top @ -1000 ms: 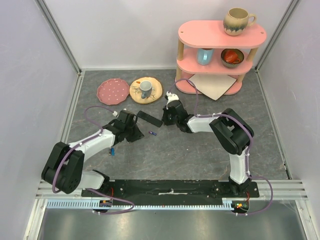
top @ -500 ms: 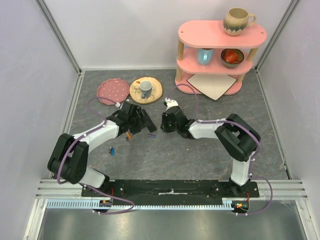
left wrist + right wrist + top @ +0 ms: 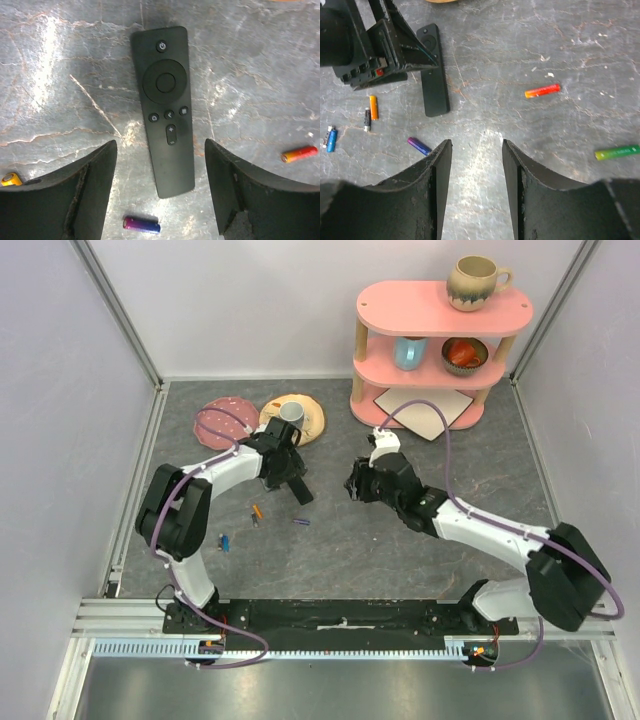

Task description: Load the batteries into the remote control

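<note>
The black remote control [image 3: 164, 100] lies flat on the grey table with its buttons up, also seen as remote control [image 3: 432, 75] and remote control [image 3: 299, 490]. My left gripper [image 3: 160, 145] hovers over its lower end, open, its fingers standing clear on either side. A purple-blue battery [image 3: 141, 224] lies just below the remote, a red-orange battery [image 3: 299, 153] to the right. My right gripper [image 3: 476, 142] is open over bare table, right of the remote. Around it lie a purple battery [image 3: 418, 146], an orange battery [image 3: 373, 107], a blue battery [image 3: 331, 138], a red battery [image 3: 542, 90] and a green battery [image 3: 617, 152].
A pink dotted plate [image 3: 224, 420] and a yellow plate [image 3: 300, 418] with a grey cup [image 3: 291, 412] sit just beyond the left gripper. A pink shelf [image 3: 440, 310] with mugs and a bowl stands at the back right, a white board [image 3: 425, 408] under it.
Both grippers have opened. The left gripper moved toward the far side, over the remote. The right arm swung away to the right, and the remote now lies free on the table.
</note>
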Motion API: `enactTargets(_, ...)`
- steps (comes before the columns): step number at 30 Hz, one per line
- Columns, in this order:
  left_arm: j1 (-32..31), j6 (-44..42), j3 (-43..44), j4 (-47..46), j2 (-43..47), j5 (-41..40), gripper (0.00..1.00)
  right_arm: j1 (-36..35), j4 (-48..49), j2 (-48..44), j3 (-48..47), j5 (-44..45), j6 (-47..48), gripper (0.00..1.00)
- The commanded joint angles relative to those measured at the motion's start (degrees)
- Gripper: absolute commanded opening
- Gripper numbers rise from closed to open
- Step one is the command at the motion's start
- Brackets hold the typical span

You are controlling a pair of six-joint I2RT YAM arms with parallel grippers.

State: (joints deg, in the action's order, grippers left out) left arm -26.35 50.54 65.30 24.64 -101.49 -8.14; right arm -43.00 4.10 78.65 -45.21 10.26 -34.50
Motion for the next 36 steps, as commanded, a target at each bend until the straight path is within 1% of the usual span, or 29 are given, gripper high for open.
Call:
enactTargets(1,0.2,-1.0,5.5,5.4,-4.8,-4.4,0.74,-0.2,-4.0,-5.9,2.9,1.0,0.0,0.53)
enactTargets(6,0.0,-0.4,9.1,6.7,-8.0,-4.9,0.72,-0.2,-4.0,-10.4,4.3,0.2,-0.6,0.54)
enactTargets(12,-0.4,-0.8,14.6,10.6,-12.5,-7.0,0.70,-0.2,-3.7,-10.3,6.1,-0.9,-1.8,0.54)
enactTargets(16,-0.8,-1.1,15.9,13.6,-14.0,-8.7,0.65,-0.2,-3.3,-10.1,6.7,-1.6,-2.4,0.54)
enactTargets(18,-0.8,-0.8,16.3,14.6,-15.1,-9.9,0.60,-0.2,-3.1,-10.4,6.7,-1.8,-2.4,0.55)
enactTargets(20,-0.8,-0.8,17.1,16.8,-16.1,-10.4,0.57,-0.2,-3.2,-10.6,6.4,-2.0,-2.3,0.54)
enactTargets(23,-0.8,-0.7,17.5,17.9,-17.4,-10.8,0.50,-0.2,-3.2,-11.3,6.0,-2.2,-2.5,0.55)
enactTargets(24,-0.8,-0.7,17.5,17.9,-17.5,-10.8,0.41,-0.2,-3.2,-11.5,6.0,-2.2,-2.5,0.55)
enactTargets(26,-0.8,-0.7,17.4,17.8,-17.3,-10.7,0.31,-0.2,-3.4,-12.2,5.9,-2.1,-2.6,0.55)
enactTargets(27,-0.8,-0.8,17.5,17.8,-16.9,-10.8,0.23,-0.2,-3.7,-12.3,5.8,-2.1,-2.6,0.55)
enactTargets(29,-0.9,-1.1,17.5,17.7,-14.3,-11.1,0.14,-0.2,-4.0,-13.1,5.5,-2.0,-2.7,0.55)
enactTargets(30,-0.8,-1.7,17.4,17.3,-13.0,-11.4,0.08,-0.2,-4.0,-13.3,5.2,-2.1,-2.7,0.55)
enactTargets(33,-0.9,-3.1,16.7,16.0,-5.6,-10.6,0.02,-0.2,-6.8,-14.3,3.4,-2.2,-2.4,0.55)
enactTargets(34,-0.9,-3.3,16.4,15.6,-3.6,-10.4,0.02,-0.2,-7.3,-14.5,2.2,-2.1,-2.3,0.56)
enactTargets(35,-0.9,-3.4,15.4,15.3,1.0,-10.0,0.02,-0.2,-7.7,-14.9,1.7,-2.0,-1.9,0.56)
enactTargets(36,-0.8,-3.8,14.7,14.8,3.2,-8.8,0.02,-0.2,-8.4,-15.1,1.2,-1.7,-1.8,0.56)
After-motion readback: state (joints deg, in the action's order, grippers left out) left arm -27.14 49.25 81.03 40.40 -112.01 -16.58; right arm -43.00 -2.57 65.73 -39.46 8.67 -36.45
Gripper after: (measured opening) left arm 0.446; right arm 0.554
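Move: The remote lies between and just under my open left fingers, its middle about 2 cm ahead, barely 1 cm to the left and 3 cm below. The purple battery is some 8 cm back and 2 cm right of that hand, the orange battery 6 cm back and 9 cm left, the red battery 2 cm ahead and 14 cm right. From my right hand the remote is about 8 cm ahead, 15 cm left and 12 cm down. My left hand sinks about 2 cm around the remote, then slides some 2 cm forward, rolling its left side up by roughly 13 degrees. I close my fingers on the remote's two long sides near its middle, edge a little left, and start lifting about 2 cm with the grip kept. Meanwhile my open, empty right hand draws about 5 cm back and right, away from the remote. ##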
